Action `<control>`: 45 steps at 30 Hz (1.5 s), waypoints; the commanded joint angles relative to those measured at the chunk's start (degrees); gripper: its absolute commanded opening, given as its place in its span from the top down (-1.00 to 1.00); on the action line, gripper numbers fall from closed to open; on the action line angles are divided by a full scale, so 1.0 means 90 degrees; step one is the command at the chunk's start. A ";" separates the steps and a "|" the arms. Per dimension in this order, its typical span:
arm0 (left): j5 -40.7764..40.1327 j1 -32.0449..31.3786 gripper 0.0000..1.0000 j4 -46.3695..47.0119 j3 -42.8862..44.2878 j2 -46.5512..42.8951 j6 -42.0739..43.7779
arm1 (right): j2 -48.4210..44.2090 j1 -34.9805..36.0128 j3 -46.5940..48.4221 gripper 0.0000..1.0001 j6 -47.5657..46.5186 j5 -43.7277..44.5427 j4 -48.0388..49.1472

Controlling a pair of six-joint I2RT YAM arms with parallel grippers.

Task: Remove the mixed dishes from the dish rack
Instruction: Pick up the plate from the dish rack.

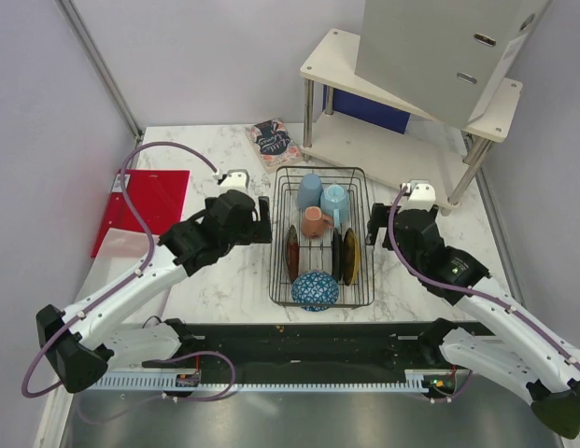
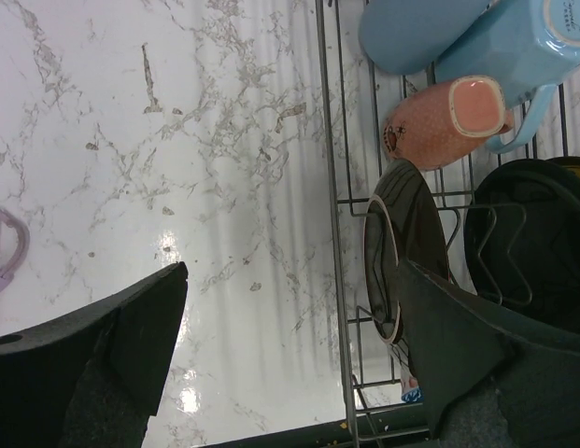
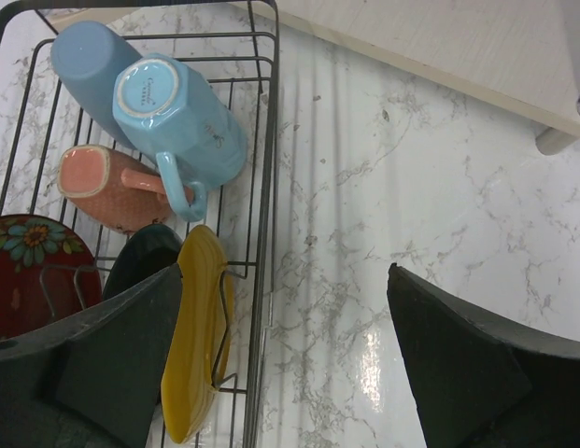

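The black wire dish rack [image 1: 364, 191] stands mid-table. It holds two light-blue cups [image 1: 310, 191] [image 1: 334, 200], a salmon-pink mug [image 1: 317, 222], a dark red-brown plate [image 1: 292, 252], a black plate [image 1: 336, 255], a yellowish plate [image 1: 350, 256] and a blue-and-white patterned bowl [image 1: 315, 290]. My left gripper [image 1: 265, 220] is open and empty, just left of the rack, its jaws straddling the rack's left rim [image 2: 334, 243] near the red-brown plate [image 2: 402, 243]. My right gripper [image 1: 375, 235] is open and empty at the rack's right rim [image 3: 267, 233], beside the yellowish plate [image 3: 198, 327].
A white two-tier shelf [image 1: 402, 131] with a grey box stands at the back right. A patterned booklet [image 1: 271, 143] lies behind the rack. A red sheet [image 1: 145, 207] lies at the left. A purple cable [image 1: 140, 187] loops over the left arm.
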 commanded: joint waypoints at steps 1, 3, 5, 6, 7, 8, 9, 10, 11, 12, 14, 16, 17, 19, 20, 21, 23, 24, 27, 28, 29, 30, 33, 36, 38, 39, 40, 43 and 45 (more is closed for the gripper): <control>0.0011 -0.0025 -0.99 0.0161 -0.0046 -0.0064 -0.0230 | -0.0153 0.0004 0.0031 -0.96 0.0483 0.0830 0.0021; 0.0166 -0.0025 -0.99 0.0258 -0.0094 -0.0122 -0.0094 | -0.0251 -0.0005 -0.0037 -0.96 0.0659 0.1104 0.0050; 0.0459 -0.0025 -0.99 0.0463 -0.0231 -0.0229 0.0072 | -0.0456 0.0004 -0.0125 -0.96 0.0592 0.0979 0.0167; 0.0528 -0.0025 -0.99 0.0667 -0.0435 -0.0404 0.0063 | -0.0582 0.0004 -0.0135 -0.96 0.0514 0.0707 0.0225; 0.0702 -0.0016 -0.99 0.0824 -0.0553 -0.0512 0.0072 | -0.0613 0.0014 -0.0125 -0.96 0.0301 0.0569 0.0235; 0.0840 0.0014 -0.99 0.0971 -0.0660 -0.0629 0.0121 | -0.0632 0.0005 -0.0096 -0.96 0.0183 0.0394 0.0226; 0.0967 0.0014 -0.99 0.1252 -0.0884 -0.0833 0.0170 | -0.0671 0.0004 -0.0086 -0.96 0.0075 0.0199 0.0235; 0.1016 0.0024 -0.99 0.1342 -0.0963 -0.0942 0.0112 | -0.0710 0.0014 -0.0086 -0.96 0.0016 0.0023 0.0216; 0.1017 0.0024 -0.98 0.1430 -0.1041 -0.1020 0.0092 | -0.0740 0.0005 -0.0105 -0.96 -0.0052 -0.0066 0.0216; 0.1026 0.0014 -0.91 0.1537 -0.1129 -0.1079 0.0092 | -0.0749 0.0004 -0.0086 -0.96 -0.0091 -0.0125 0.0206; 0.0939 0.0024 -0.71 0.1607 -0.1130 -0.1148 0.0053 | -0.0730 0.0004 -0.0077 -0.96 -0.0014 -0.0029 0.0168; 0.0910 0.0014 -0.65 0.1597 -0.1023 -0.1129 0.0082 | -0.0662 0.0004 -0.0037 -0.96 0.0103 0.0166 0.0109; 0.0880 0.0024 -0.67 0.1462 -0.0965 -0.1032 0.0082 | -0.0652 0.0014 -0.0018 -0.96 0.0200 0.0332 0.0060; 0.0783 0.0014 -0.83 0.1247 -0.0721 -0.0866 0.0189 | -0.0739 0.0004 -0.0037 -0.96 0.0299 0.0421 0.0079; 0.0763 0.0014 -0.86 0.0984 -0.0604 -0.0584 0.0238 | -0.0798 0.0014 -0.0076 -0.96 0.0318 0.0412 0.0147; 0.0734 0.0014 -0.87 0.0817 -0.0390 -0.0456 0.0287 | -0.0847 0.0005 -0.0076 -0.96 0.0241 0.0325 0.0157; 0.0568 0.0004 -0.90 0.0466 -0.0194 -0.0115 0.0356 | -0.0799 0.0014 0.0021 -0.96 0.0104 0.0139 0.0031; 0.0519 -0.0015 -0.90 0.0416 -0.0067 -0.0035 0.0385 | -0.0711 0.0005 0.0050 -0.96 0.0046 0.0003 -0.0018; 0.0207 -0.0132 -0.80 0.0250 0.0129 0.0150 0.0560 | -0.0642 0.0004 0.0041 -0.96 -0.0004 -0.0008 -0.0097; -0.0074 -0.0278 -0.72 0.0182 0.0188 0.0199 0.0648 | -0.0642 0.0004 0.0012 -0.96 -0.0023 0.0011 -0.0106; -0.0299 -0.0385 -0.68 0.0113 0.0333 0.0277 0.0697 | -0.0642 0.0004 0.0012 -0.96 -0.0014 0.0021 -0.0097; -0.0553 -0.0512 -0.66 -0.0100 0.0431 0.0433 0.0726 | -0.0642 0.0004 0.0002 -0.96 -0.0014 0.0040 -0.0087; -0.1413 -0.1020 -0.60 -0.0559 0.0851 0.0852 0.0756 | -0.0594 0.0004 0.0011 -0.96 -0.0014 0.0070 -0.0087; -0.2048 -0.1528 -0.58 -0.0941 0.1417 0.1136 0.0708 | -0.0535 0.0014 0.0002 -0.96 0.0006 0.0080 -0.0096; -0.2439 -0.1860 -0.55 -0.1331 0.1865 0.1468 0.0668 | -0.0506 0.0004 -0.0018 -0.96 0.0035 0.0070 -0.0087; -0.2576 -0.1958 -0.54 -0.1468 0.2023 0.1595 0.0639 | -0.0467 0.0004 -0.0008 -0.96 0.0045 0.0070 -0.0087; -0.2819 -0.2133 -0.52 -0.1779 0.2160 0.1712 0.0542 | -0.0457 0.0014 -0.0018 -0.96 0.0055 0.0070 -0.0106; -0.2997 -0.2242 -0.51 -0.2094 0.2483 0.2181 0.0250 | -0.0350 0.0004 0.0050 -0.97 0.0074 0.0089 -0.0213; -0.2948 -0.2242 -0.50 -0.2134 0.2435 0.2260 0.0112 | -0.0213 0.0004 0.0128 -0.95 0.0035 -0.0066 -0.0340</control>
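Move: To the left hand's right by about 10 cm, some 4 cm back and 12 cm below, the red plate stands on edge in the rack. The orange mug is roughly 6 cm right of the plate and 9 cm farther out; the patterned bowl, 6 cm right of it and 11 cm nearer the base; the dark plate, about 12 cm right of it, level. From the right hand, the red plate lies some 23 cm left, 4 cm back and 12 cm lower. Swinging right about 6 cm over the rack's left side, the left hand closes the sideways gap to the red plate, after first easing back and forward again by about 2 cm. It dips, then rises to end 3 cm higher, rolling its left side up some 20 degrees while its fingers narrow to three-quarters open. The right hand, still wide open, bobs up 2 cm and sinks again. ##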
